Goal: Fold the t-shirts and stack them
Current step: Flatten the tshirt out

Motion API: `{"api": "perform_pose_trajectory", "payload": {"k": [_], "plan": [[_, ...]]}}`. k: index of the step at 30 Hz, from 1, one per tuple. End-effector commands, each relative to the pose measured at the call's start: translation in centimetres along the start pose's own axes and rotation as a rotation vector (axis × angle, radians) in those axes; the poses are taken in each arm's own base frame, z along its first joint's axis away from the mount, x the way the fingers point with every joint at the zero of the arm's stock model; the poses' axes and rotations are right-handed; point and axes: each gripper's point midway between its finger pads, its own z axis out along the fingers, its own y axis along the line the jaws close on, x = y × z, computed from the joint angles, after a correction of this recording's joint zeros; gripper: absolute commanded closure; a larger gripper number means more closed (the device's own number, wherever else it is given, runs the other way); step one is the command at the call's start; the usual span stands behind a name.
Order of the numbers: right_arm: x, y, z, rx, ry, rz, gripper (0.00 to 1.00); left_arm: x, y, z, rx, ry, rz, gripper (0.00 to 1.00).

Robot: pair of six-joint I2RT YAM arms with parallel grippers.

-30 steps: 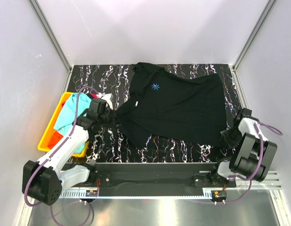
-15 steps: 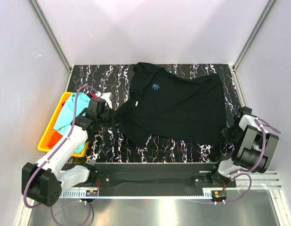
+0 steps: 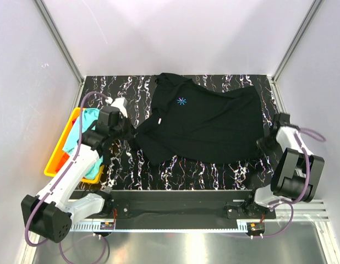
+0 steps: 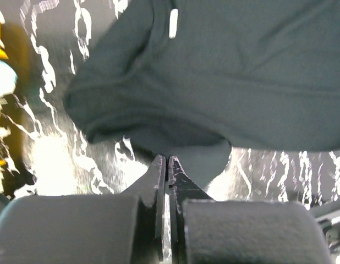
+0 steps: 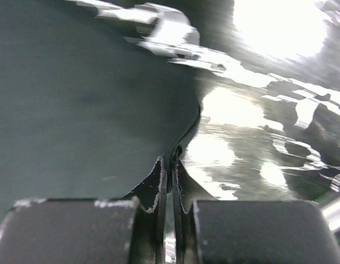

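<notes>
A large black t-shirt (image 3: 208,124) with a small blue star print lies spread over the dark marbled table (image 3: 120,93). My left gripper (image 3: 131,136) is shut on a fold at its left edge; the left wrist view shows the jaws (image 4: 168,160) pinching black cloth (image 4: 225,82). At the shirt's near right corner my right gripper (image 3: 263,144) is shut on the hem, its jaws (image 5: 171,159) closed over the cloth's edge (image 5: 76,99). A turquoise t-shirt (image 3: 76,137) and an orange-red one (image 3: 61,161) lie bunched in the bin.
A yellow plastic bin (image 3: 51,171) sits at the table's left side, under my left arm. White walls with metal corner posts (image 3: 62,47) enclose the table on three sides. A black rail (image 3: 175,201) runs along the near edge.
My right gripper has closed on the black shirt's near right corner and drawn it away from the near edge. My left arm has shifted slightly farther back, still gripping the cloth.
</notes>
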Motion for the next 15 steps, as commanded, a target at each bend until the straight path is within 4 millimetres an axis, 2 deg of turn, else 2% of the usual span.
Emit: {"api": "perform_pose_trajectory", "payload": {"k": [1,2,3,5,6,7,8,9,10,11,12,13,14,15], "plan": [[-3.5,4.2,-2.0,-0.051,-0.12,-0.079,1.0,-6.2,-1.5,-1.8,0.006,-0.186,0.003,1.0],[-4.1,4.6,-2.2,-0.051,-0.133,-0.103,1.0,-7.0,-1.7,-1.9,0.013,-0.205,0.009,1.0],[-5.4,6.0,-3.2,-0.075,-0.166,-0.117,1.0,-7.9,-2.2,-2.0,0.024,-0.23,0.017,1.0],[-6.8,6.9,-3.8,-0.072,-0.195,-0.161,1.0,-10.5,-2.6,-2.9,0.019,-0.308,0.047,1.0],[-7.8,7.9,-5.1,-0.093,-0.223,-0.166,1.0,-11.7,-3.0,-3.2,0.026,-0.342,0.061,1.0],[-8.3,8.4,-5.8,-0.104,-0.233,-0.17,1.0,-13.8,-3.6,-4.3,0.022,-0.397,0.082,1.0],[-8.6,8.9,-6.4,-0.116,-0.244,-0.175,1.0,-14.8,-3.7,-4.5,0.014,-0.414,0.093,1.0],[-9.4,9.8,-7.8,-0.147,-0.269,-0.174,1.0,-16.0,-4.0,-5.0,0.011,-0.442,0.103,1.0],[-9.9,10.3,-9.2,-0.174,-0.295,-0.17,1.0,-18.6,-4.9,-6.9,0.017,-0.511,0.128,1.0],[-10.4,10.6,-10.2,-0.192,-0.32,-0.176,1.0,-19.7,-5.3,-7.2,0.015,-0.531,0.141,1.0],[-11.5,11.5,-12.2,-0.23,-0.369,-0.173,1.0,-21.3,-5.9,-8.1,0.026,-0.576,0.153,1.0],[-12.1,11.8,-14.1,-0.263,-0.407,-0.171,1.0,-23.7,-7.2,-10.5,0.048,-0.651,0.187,1.0],[-12.5,12.2,-15.5,-0.289,-0.439,-0.183,1.0,-24.8,-7.7,-10.8,0.052,-0.675,0.203,1.0],[-13.4,12.9,-18.0,-0.336,-0.488,-0.178,1.0,-26.3,-8.3,-12.0,0.064,-0.729,0.213,1.0]]}}
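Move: Out beyond both hands, which already hold the shirt's near part, lies the t-shirt's blue star: about 23 cm ahead of the left hand, 18 cm to its right and 17 cm below. The white tag is roughly 12 cm ahead, 7 cm right of that hand; the yellow bin's middle is some 24 cm to its left, level with it. From the right hand, the star is about 26 cm ahead, 33 cm left and slightly lower; the shirt's far right corner is some 31 cm straight ahead. Sweeping the t-shirt's near side up off the table, both arms keep their shut pinch and speed along together. The left climbs about 19 cm while going some 8 cm forward, its fingertips tipping up nearly 30 degrees. The right rises and reaches forward about equally, some 13 cm each, drifting outward to its right as its fingers tilt up and out. ##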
